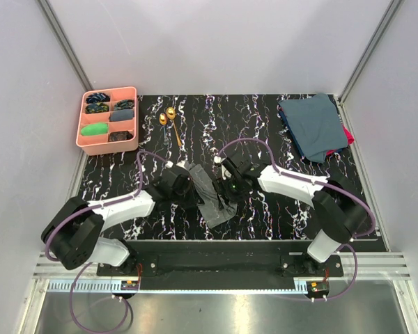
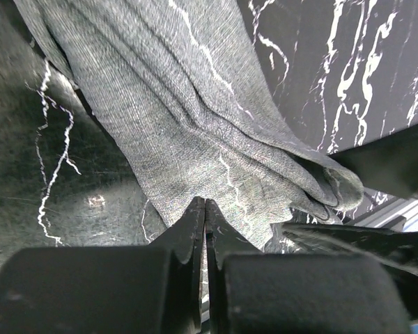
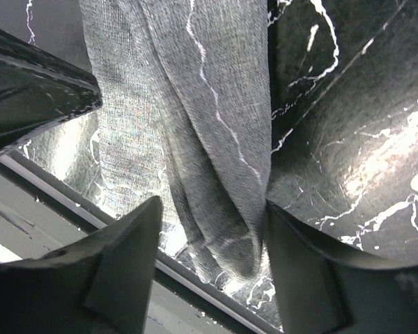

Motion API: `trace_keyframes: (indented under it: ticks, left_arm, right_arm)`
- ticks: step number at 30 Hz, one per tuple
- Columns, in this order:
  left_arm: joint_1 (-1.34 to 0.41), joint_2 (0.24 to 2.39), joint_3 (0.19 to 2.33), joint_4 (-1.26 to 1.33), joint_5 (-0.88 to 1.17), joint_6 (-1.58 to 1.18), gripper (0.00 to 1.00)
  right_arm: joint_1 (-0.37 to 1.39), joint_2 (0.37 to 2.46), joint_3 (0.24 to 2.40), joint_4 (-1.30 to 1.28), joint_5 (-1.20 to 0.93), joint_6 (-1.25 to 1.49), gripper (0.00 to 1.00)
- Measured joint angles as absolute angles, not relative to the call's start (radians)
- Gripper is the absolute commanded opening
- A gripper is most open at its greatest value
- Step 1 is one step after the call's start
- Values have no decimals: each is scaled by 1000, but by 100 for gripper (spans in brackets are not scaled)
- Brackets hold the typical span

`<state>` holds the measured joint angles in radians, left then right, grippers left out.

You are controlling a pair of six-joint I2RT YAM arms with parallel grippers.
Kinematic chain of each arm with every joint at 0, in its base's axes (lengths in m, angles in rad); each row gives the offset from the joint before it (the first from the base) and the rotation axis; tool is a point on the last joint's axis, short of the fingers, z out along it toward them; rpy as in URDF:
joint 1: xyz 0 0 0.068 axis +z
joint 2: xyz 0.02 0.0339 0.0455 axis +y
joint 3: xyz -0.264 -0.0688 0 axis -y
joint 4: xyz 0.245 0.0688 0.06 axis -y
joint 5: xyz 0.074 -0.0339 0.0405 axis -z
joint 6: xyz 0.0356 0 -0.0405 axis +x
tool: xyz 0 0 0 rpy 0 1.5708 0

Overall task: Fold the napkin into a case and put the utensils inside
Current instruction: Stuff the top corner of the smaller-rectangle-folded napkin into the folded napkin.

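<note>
The grey napkin point(image 1: 210, 191) lies as a narrow, rumpled strip on the black marbled table, running diagonally toward the front edge. My left gripper point(image 1: 188, 184) is at the strip's left side. In the left wrist view its jaws point(image 2: 205, 203) are pressed together at the napkin point(image 2: 195, 125), with no cloth between them. My right gripper point(image 1: 224, 200) stands open over the strip's near end. In the right wrist view its fingertips point(image 3: 212, 205) straddle the bunched napkin point(image 3: 195, 104) without gripping it. Two gold utensils point(image 1: 168, 117) lie side by side at the back left, away from both grippers.
A pink compartment tray point(image 1: 108, 92) with small items stands at the back left. A pile of dark blue-teal cloths point(image 1: 313, 125) lies at the back right. The table's front edge and metal rail point(image 3: 70, 202) run just below the napkin's near end.
</note>
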<state>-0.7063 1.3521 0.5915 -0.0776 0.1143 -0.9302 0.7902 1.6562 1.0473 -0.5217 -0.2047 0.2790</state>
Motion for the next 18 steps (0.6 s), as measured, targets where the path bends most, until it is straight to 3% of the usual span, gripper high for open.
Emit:
trace_keyframes:
  ticks: [6,10,18]
  left_arm:
    - [-731,1383,575,-63,114,-951,0]
    - [-747,1409,573,-54,112,-963,0]
    - [-797,1437,553,2,89,-1000,0]
  right_arm:
    - [793,1636,1034,-522,-198,283,48]
    - [805,1636,1034,-522,-194,289,27]
    - [852,1646,1040,-521,-203,342,15]
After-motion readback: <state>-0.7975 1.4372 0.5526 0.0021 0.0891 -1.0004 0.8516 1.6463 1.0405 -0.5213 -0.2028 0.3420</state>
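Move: The part of the folded napkin's flat lower layer that my left hand is going for lies about 3 cm back, 2 cm to its right and 4 cm below. The raised flap corner stands about 9 cm to that hand's right and 2 cm back. From my right hand, the same flap corner is some 2 cm back, 1 cm left and just below, between the open fingers. The napkin's near end lies about 6 cm back and 1 cm left of my right hand. I close my right fingers from wide to nearly shut, pinching the raised flap of the napkin. As they shut, I draw that hand back about 2 cm and slightly left, at the same height. Meanwhile my left hand, fingers shut, sinks about 3 cm and comes back and a bit to the right, down onto the flat lower layer beside the flap. ##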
